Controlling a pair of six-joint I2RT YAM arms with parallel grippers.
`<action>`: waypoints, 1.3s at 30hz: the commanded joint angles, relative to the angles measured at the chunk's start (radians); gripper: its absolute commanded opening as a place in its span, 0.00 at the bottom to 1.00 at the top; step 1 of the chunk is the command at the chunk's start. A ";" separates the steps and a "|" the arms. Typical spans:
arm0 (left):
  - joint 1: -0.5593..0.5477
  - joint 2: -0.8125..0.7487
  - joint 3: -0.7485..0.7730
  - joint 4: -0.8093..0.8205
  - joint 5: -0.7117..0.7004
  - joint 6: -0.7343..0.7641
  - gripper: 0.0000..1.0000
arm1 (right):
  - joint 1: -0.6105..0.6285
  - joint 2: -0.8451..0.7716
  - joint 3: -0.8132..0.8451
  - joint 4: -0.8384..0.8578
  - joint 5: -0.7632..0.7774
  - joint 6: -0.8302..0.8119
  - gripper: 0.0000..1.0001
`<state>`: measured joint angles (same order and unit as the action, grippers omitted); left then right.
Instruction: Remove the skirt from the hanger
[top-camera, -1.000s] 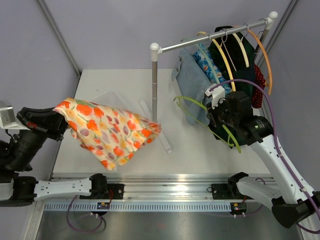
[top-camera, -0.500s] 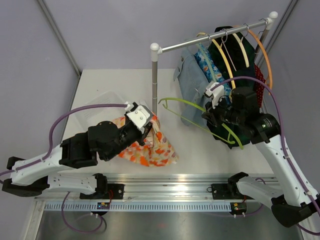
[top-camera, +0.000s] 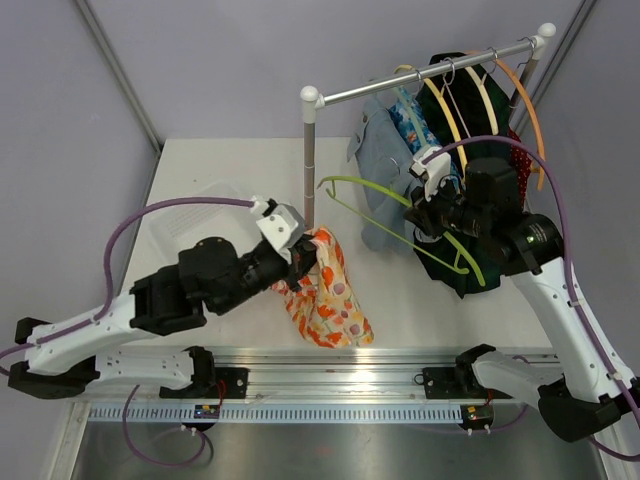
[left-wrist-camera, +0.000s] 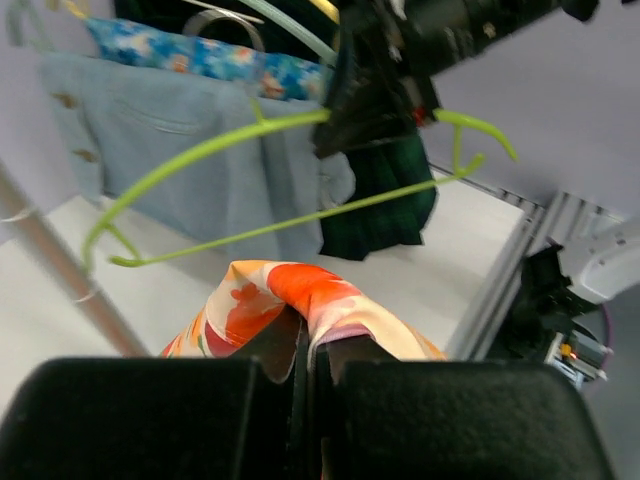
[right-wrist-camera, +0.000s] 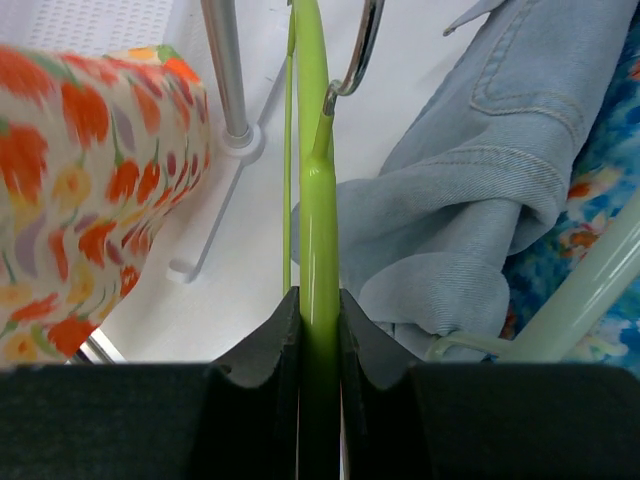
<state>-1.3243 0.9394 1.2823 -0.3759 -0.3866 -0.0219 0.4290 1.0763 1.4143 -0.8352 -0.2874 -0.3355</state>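
The skirt (top-camera: 325, 290) is a floral cloth in orange, yellow and white. It hangs from my left gripper (top-camera: 303, 254), which is shut on a fold of it (left-wrist-camera: 300, 300), and its lower end hangs free above the table near the front edge. The hanger (top-camera: 400, 215) is bare lime-green plastic, free of the skirt. My right gripper (top-camera: 432, 215) is shut on the hanger's arm (right-wrist-camera: 318, 250) and holds it in the air to the right of the rack post. The skirt also shows at the left of the right wrist view (right-wrist-camera: 90, 180).
A clothes rack (top-camera: 309, 150) stands at the back of the white table (top-camera: 400, 300), its post just behind the skirt. A denim garment (top-camera: 385, 160), a blue floral one, dark clothes and several hangers hang on its rail. A clear tray (top-camera: 200, 205) lies at left.
My left arm swung in from the far left to the table's middle, carrying the skirt, which now hangs bunched by the rack post. My right gripper lifted the green hanger slightly up and back.
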 joint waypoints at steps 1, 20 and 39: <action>0.016 0.071 -0.021 0.150 0.219 -0.075 0.00 | -0.006 0.023 0.077 0.064 0.039 0.016 0.00; 0.102 0.179 -0.199 0.287 0.249 -0.110 0.00 | -0.006 0.080 0.129 0.056 0.027 0.012 0.00; 0.401 0.047 -0.439 0.284 0.253 -0.138 0.94 | 0.071 0.289 0.468 0.061 0.126 0.092 0.00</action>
<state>-0.9272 1.0710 0.8402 -0.1196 -0.1116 -0.1959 0.4679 1.3582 1.8248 -0.8360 -0.2192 -0.2531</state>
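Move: The left hand still pinches the orange-flowered skirt; the bare table patch it will be laid on lies about 8 cm ahead, 9 cm to its right and 41 cm below. From that hand the green hanger is some 14 cm ahead, 22 cm right and 8 cm lower; the rack post's middle is about 28 cm ahead, 1 cm left, 10 cm lower. For the right hand, holding the hanger, the rail's middle is roughly 22 cm ahead and 20 cm up, the denim garment 11 cm ahead, 6 cm left, 5 cm lower. Swinging right about 13 cm and sinking, the left hand carries the skirt across, then sweeps back left and forward while lowering on to nearly 20 cm below its start, tipping some 20 degrees nose-down, and opens wide to let go just in front of the rack post. The right hand keeps its pinch on the green hanger, easing forward and, late on, rising towards the rail. ##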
